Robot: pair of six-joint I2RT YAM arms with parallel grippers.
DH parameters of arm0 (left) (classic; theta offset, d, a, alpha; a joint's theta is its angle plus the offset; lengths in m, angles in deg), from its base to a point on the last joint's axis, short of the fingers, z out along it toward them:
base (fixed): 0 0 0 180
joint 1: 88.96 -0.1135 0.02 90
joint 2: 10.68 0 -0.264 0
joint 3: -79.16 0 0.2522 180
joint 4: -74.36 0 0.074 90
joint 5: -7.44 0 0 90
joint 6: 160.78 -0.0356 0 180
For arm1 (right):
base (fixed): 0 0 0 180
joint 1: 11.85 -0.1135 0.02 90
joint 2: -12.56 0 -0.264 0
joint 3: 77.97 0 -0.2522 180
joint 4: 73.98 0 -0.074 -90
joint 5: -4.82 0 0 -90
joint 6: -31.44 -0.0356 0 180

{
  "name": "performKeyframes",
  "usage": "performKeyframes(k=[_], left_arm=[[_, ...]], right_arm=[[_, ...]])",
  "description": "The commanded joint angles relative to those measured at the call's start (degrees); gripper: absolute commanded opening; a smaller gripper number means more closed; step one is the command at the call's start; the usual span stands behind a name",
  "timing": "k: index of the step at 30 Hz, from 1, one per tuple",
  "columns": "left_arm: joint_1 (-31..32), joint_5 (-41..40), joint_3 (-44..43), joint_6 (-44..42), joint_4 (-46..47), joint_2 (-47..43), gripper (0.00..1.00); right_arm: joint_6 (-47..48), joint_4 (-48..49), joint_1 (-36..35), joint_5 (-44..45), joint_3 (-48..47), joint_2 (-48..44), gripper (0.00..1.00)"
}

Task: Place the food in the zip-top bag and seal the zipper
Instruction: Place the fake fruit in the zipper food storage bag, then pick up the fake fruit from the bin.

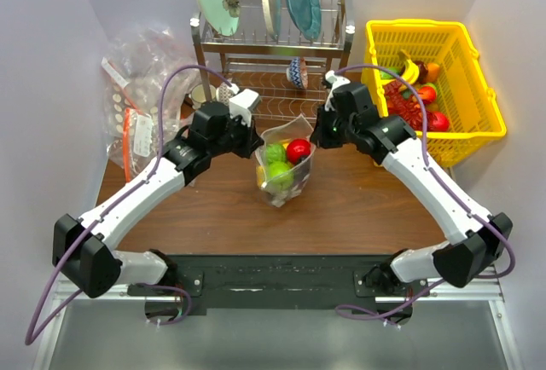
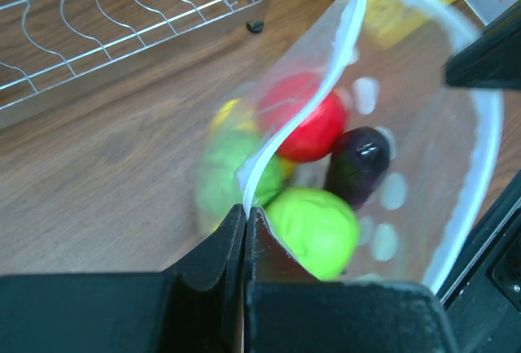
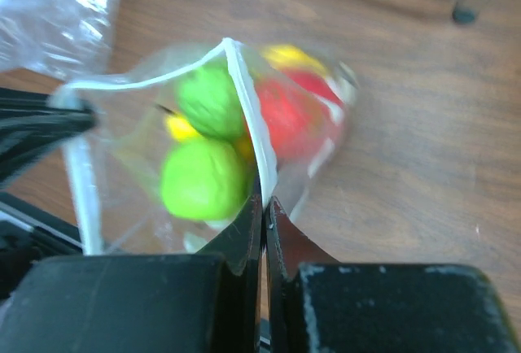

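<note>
The dotted clear zip-top bag (image 1: 284, 165) stands mid-table with its mouth spread open. Inside lies the food: a red piece (image 1: 298, 150), two green ones (image 1: 278, 172), a yellow one and a purple one. My left gripper (image 1: 256, 137) is shut on the left end of the mouth. In the left wrist view, that gripper (image 2: 245, 211) pinches the white zipper (image 2: 303, 113), with green (image 2: 316, 231), red (image 2: 308, 129) and purple (image 2: 359, 166) food behind it. My right gripper (image 1: 316, 136) is shut on the opposite end. The right wrist view shows it (image 3: 264, 204) clamping the zipper (image 3: 247, 117) beside green food (image 3: 203, 179).
A metal dish rack (image 1: 273, 42) with plates stands at the back. A yellow basket (image 1: 431, 89) at the right holds more toy food. A heap of clear bags (image 1: 136, 89) lies at the back left. A small patterned bowl (image 1: 296, 72) sits on the rack's lower tier.
</note>
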Motion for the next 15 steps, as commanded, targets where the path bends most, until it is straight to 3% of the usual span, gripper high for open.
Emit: performKeyframes(k=[1, 5, 12, 15], left_arm=[[-1.35, 2.28, 0.29, 0.56, 3.7, -2.05, 0.0], [-1.79, 1.93, 0.37, 0.56, 3.53, -2.58, 0.0], [-1.88, 2.02, 0.55, 0.65, 3.79, -2.58, 0.0], [-1.96, 2.11, 0.46, 0.65, 3.79, -2.32, 0.0]], right_arm=[[1.45, -0.09, -0.12, -0.51, -6.84, -2.82, 0.0], [1.8, -0.61, -0.03, 0.1, -5.44, -2.12, 0.07], [2.15, -2.19, -0.12, 1.32, -5.87, -0.89, 0.43], [3.12, -5.78, 0.14, 6.83, -9.81, -0.72, 0.46]])
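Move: The right fingers are shut on the right rim of the zipper food storage bag; the bag's middle lies about 7 cm left, 3 cm back and 10 cm below. In it, from that hand, the red fruit is 4 cm left, level ahead and 10 cm down, the green apple 9 cm left, 5 cm back and 12 cm down. From the left hand, holding the opposite rim, the bag's middle is some 8 cm right, 3 cm back, 10 cm below. The right fingers let go of the bag's right rim, opening to nearly half their range after carrying it about 4 cm up; while they spread, the hand sinks back about 1 cm. The left fingers stay pinched on the left rim, that hand holding almost in place. ##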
